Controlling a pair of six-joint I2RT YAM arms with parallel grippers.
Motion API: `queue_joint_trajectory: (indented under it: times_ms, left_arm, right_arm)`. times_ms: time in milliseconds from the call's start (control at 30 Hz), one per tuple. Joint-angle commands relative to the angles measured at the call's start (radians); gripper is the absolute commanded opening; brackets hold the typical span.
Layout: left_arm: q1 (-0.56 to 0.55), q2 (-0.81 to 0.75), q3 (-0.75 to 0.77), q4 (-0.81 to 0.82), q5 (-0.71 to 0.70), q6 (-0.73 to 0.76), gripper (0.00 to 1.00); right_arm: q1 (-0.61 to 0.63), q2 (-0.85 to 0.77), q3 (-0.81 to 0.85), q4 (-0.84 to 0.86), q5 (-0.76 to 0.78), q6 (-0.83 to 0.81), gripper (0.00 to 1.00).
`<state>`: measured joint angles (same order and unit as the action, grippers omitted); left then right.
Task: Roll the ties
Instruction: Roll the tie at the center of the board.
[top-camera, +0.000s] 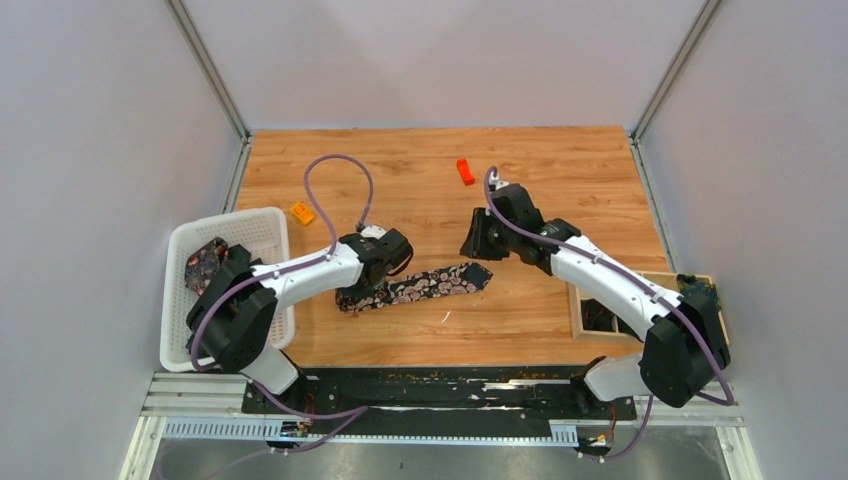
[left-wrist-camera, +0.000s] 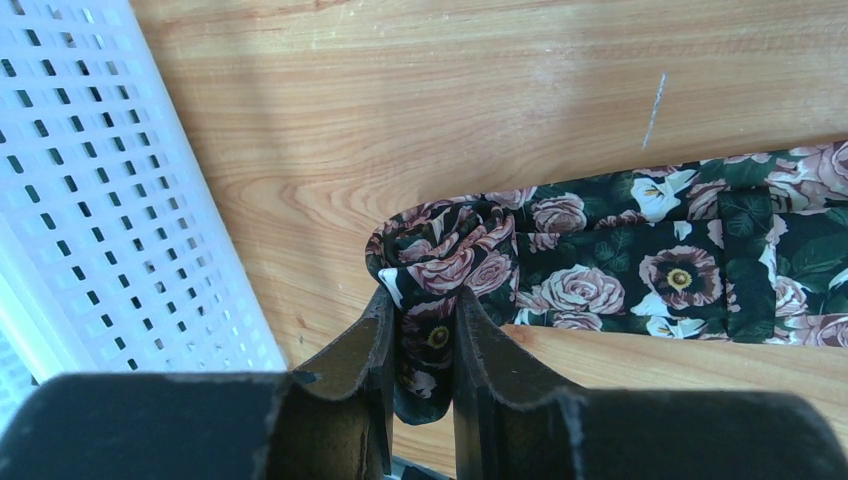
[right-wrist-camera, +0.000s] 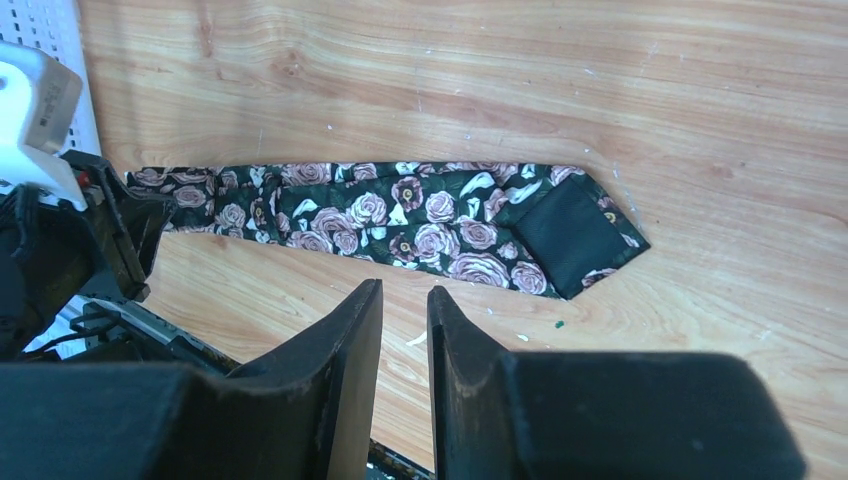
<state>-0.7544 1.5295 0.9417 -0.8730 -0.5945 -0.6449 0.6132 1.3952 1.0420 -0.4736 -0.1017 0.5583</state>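
A black tie with pink-white roses (top-camera: 430, 285) lies flat across the middle of the wooden table, with its wide pointed end to the right. My left gripper (top-camera: 352, 295) is shut on the tie's narrow left end, which is folded over into a small loop (left-wrist-camera: 440, 250) between the fingers (left-wrist-camera: 372, 340). The rest of the tie (left-wrist-camera: 620, 260) runs off to the right. My right gripper (top-camera: 470, 245) hovers above the table behind the tie's wide end (right-wrist-camera: 575, 235). Its jaws stand a narrow gap apart with nothing between them (right-wrist-camera: 405, 300).
A white perforated basket (top-camera: 255, 225) stands at the left and holds a bundled floral tie (top-camera: 205, 262); its wall shows in the left wrist view (left-wrist-camera: 100, 200). Two orange blocks (top-camera: 465, 171) (top-camera: 300, 212) lie farther back. A wooden box (top-camera: 578, 318) sits at the right.
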Motion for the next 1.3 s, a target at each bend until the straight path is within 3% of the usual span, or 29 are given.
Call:
queue_joint_trajectory:
  times_ms: [0, 333, 533, 700, 1033, 1267]
  left_arm:
    - [-0.037, 0.053, 0.057, -0.05, -0.06, -0.048, 0.08]
    - [-0.137, 0.244, 0.18, -0.118, -0.078, -0.071, 0.11]
    - [-0.178, 0.303, 0.219, -0.097, -0.041, -0.064, 0.25]
    - [-0.189, 0.288, 0.22, -0.066, -0.02, -0.062, 0.43]
    - [-0.189, 0.197, 0.203, 0.009, 0.033, -0.055, 0.63]
    - [-0.187, 0.01, 0.127, 0.079, 0.054, -0.055, 0.77]
  right_arm:
    - [-0.023, -0.066, -0.021, -0.017, 0.021, -0.023, 0.25]
    - [-0.055, -0.139, -0.03, -0.058, 0.028, -0.038, 0.25]
    - [-0.06, -0.165, -0.036, -0.071, 0.03, -0.039, 0.26]
    - [-0.06, -0.171, -0.039, -0.071, 0.028, -0.028, 0.26]
    - [-0.059, -0.147, -0.039, -0.044, -0.01, -0.008, 0.25]
    - [-0.015, -0.098, -0.023, -0.022, -0.028, 0.006, 0.27]
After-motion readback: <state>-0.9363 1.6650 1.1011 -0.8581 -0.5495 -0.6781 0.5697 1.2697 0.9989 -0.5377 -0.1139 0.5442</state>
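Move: The left hand already pinches the rolled end of the tie. The tie's flat stretch runs off to its right, its middle about 16 cm right, 3 cm ahead and 4 cm lower, with the dark tip some 24 cm right and 5 cm ahead. The white basket's middle is roughly 26 cm left and 2 cm ahead. From the empty right hand, the flat stretch's middle lies about 7 cm left, 2 cm back and 12 cm below. Rightward along the tie and slightly down, the left hand carries the pinched fold about 4 cm towards the flat stretch, rolling some 10 degrees left side up; then its fingers open wide and let go while it travels another 4 cm right, finally rising about 2 cm and rolling back. The empty right hand eases 3 cm right and a little up. ##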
